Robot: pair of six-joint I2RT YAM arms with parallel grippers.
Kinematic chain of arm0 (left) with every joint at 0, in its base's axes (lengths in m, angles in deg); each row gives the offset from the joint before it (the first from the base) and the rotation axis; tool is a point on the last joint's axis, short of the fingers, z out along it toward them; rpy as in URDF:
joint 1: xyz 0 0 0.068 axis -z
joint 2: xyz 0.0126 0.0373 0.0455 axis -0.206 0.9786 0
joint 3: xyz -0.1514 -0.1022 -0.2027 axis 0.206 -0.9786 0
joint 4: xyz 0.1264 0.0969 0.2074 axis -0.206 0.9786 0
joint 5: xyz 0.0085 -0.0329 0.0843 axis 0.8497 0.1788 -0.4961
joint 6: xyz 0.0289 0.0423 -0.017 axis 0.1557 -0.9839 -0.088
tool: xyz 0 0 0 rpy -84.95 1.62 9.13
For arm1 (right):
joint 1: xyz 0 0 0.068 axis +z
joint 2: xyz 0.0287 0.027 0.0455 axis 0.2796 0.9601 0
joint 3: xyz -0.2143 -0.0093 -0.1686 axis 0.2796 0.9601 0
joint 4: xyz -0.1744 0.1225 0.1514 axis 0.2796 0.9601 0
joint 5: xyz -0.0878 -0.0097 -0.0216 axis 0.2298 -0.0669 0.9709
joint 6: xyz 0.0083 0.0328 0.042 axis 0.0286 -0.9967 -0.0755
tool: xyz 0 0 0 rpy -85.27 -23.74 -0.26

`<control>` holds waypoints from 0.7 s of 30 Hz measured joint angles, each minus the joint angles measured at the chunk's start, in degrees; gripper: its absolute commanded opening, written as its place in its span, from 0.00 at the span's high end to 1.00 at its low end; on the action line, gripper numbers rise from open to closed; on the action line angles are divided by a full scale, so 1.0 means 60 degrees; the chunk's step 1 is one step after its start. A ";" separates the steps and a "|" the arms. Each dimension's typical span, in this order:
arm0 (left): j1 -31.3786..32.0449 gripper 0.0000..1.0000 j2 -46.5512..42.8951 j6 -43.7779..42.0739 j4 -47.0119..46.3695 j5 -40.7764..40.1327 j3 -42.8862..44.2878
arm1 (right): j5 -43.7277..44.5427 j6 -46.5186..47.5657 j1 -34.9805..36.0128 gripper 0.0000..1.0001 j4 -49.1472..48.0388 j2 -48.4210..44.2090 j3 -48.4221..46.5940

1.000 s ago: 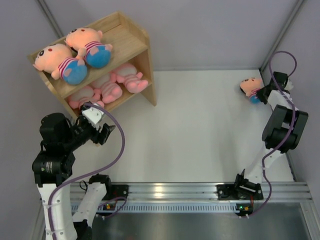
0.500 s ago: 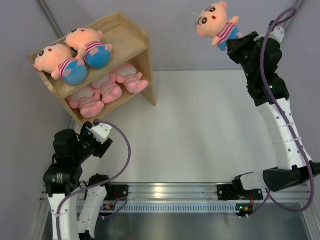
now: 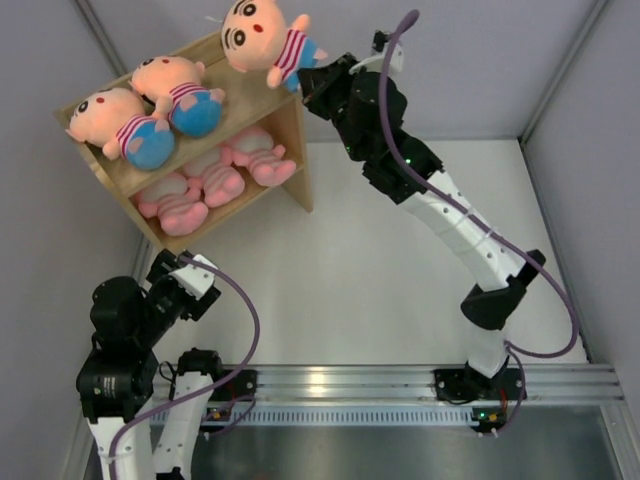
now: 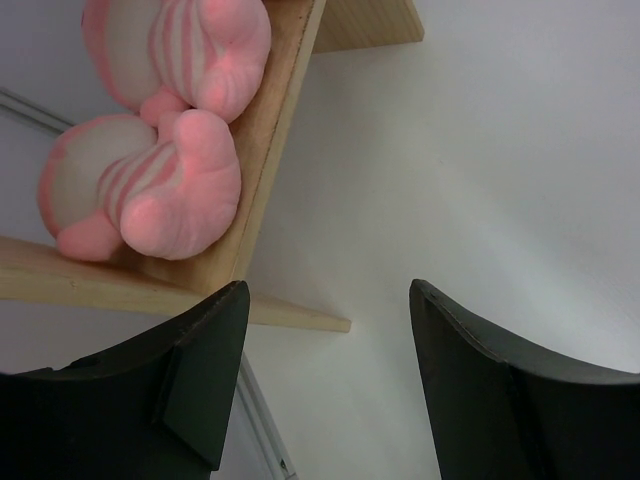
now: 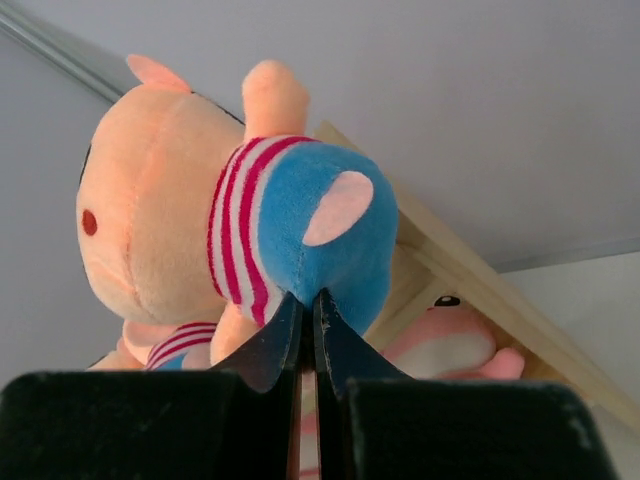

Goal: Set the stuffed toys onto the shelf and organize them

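The wooden shelf (image 3: 275,90) stands at the back left. Two dolls (image 3: 112,120) (image 3: 172,85) lie on its top tier, and three pink striped animals (image 3: 215,178) lie side by side on the lower one. My right gripper (image 3: 308,65) (image 5: 308,300) is shut on the blue bottom of a third doll (image 3: 255,30) (image 5: 230,220), held in the air over the shelf's right end. Low at the left, my left gripper (image 3: 185,280) (image 4: 325,330) is open and empty, in front of the shelf's lower board (image 4: 270,150), where two pink animals (image 4: 150,190) (image 4: 190,50) show.
Grey walls close in the white table (image 3: 400,250) at the back and both sides. The right arm stretches diagonally across the table from its base at the near right. A metal rail (image 3: 340,385) runs along the near edge.
My right arm has swung from the far right corner up and leftward, carrying the doll to above the shelf. My left arm has drawn back from the shelf toward its base.
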 measured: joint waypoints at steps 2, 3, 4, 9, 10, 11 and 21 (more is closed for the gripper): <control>0.0000 0.29 -0.0058 -0.0044 0.0029 -0.0087 0.0004 | 0.0204 -0.0197 0.0233 1.00 -0.0211 0.0601 -0.0328; 0.0000 0.29 -0.0080 -0.0076 0.0051 -0.0106 0.0004 | 0.0280 -0.0302 0.0295 1.00 -0.0262 0.0769 -0.0364; 0.0000 0.28 -0.0109 -0.0124 0.0087 -0.0127 0.0007 | 0.0368 -0.0430 0.0346 1.00 -0.0284 0.0918 -0.0364; 0.0007 0.28 -0.0229 -0.0244 0.0164 -0.0135 0.0011 | 0.1005 -0.0943 0.0517 1.00 -0.0816 0.1359 -0.0364; 0.0011 0.28 -0.0233 -0.0251 0.0168 -0.0135 0.0011 | 0.1162 -0.1045 0.0583 1.00 -0.0987 0.1424 -0.0423; 0.0011 0.28 -0.0233 -0.0248 0.0168 -0.0131 0.0011 | 0.1242 -0.1122 0.0637 1.00 -0.1111 0.1497 -0.0499; 0.0007 0.28 -0.0237 -0.0208 0.0168 -0.0168 0.0015 | 0.2178 -0.1570 0.1337 1.00 -0.2211 0.2310 -0.1038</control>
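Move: Ahead and to the left of the right hand, which already holds the third boy doll by its blue bottom, is the free right end of the shelf top, about 6 cm farther out, 12 cm left and 10 cm below. The middle doll lies about 24 cm left and level with the hand, 7 cm lower. The nearest pink toy is on the lower tier, about 11 cm left, straight below by some 26 cm. From the left hand, the free end is about 29 cm ahead, 12 cm right and 13 cm up. Swinging the held doll in over the free right end of the shelf top, the right hand goes left about 8 cm towards the middle doll, easing forward a couple of centimetres and then back. It sinks some 3 to 4 cm early, recovers part of that and ends slightly lower, rolling about 15 degrees so its left side rises. The shut fingers keep their pinch on the blue bottom. ##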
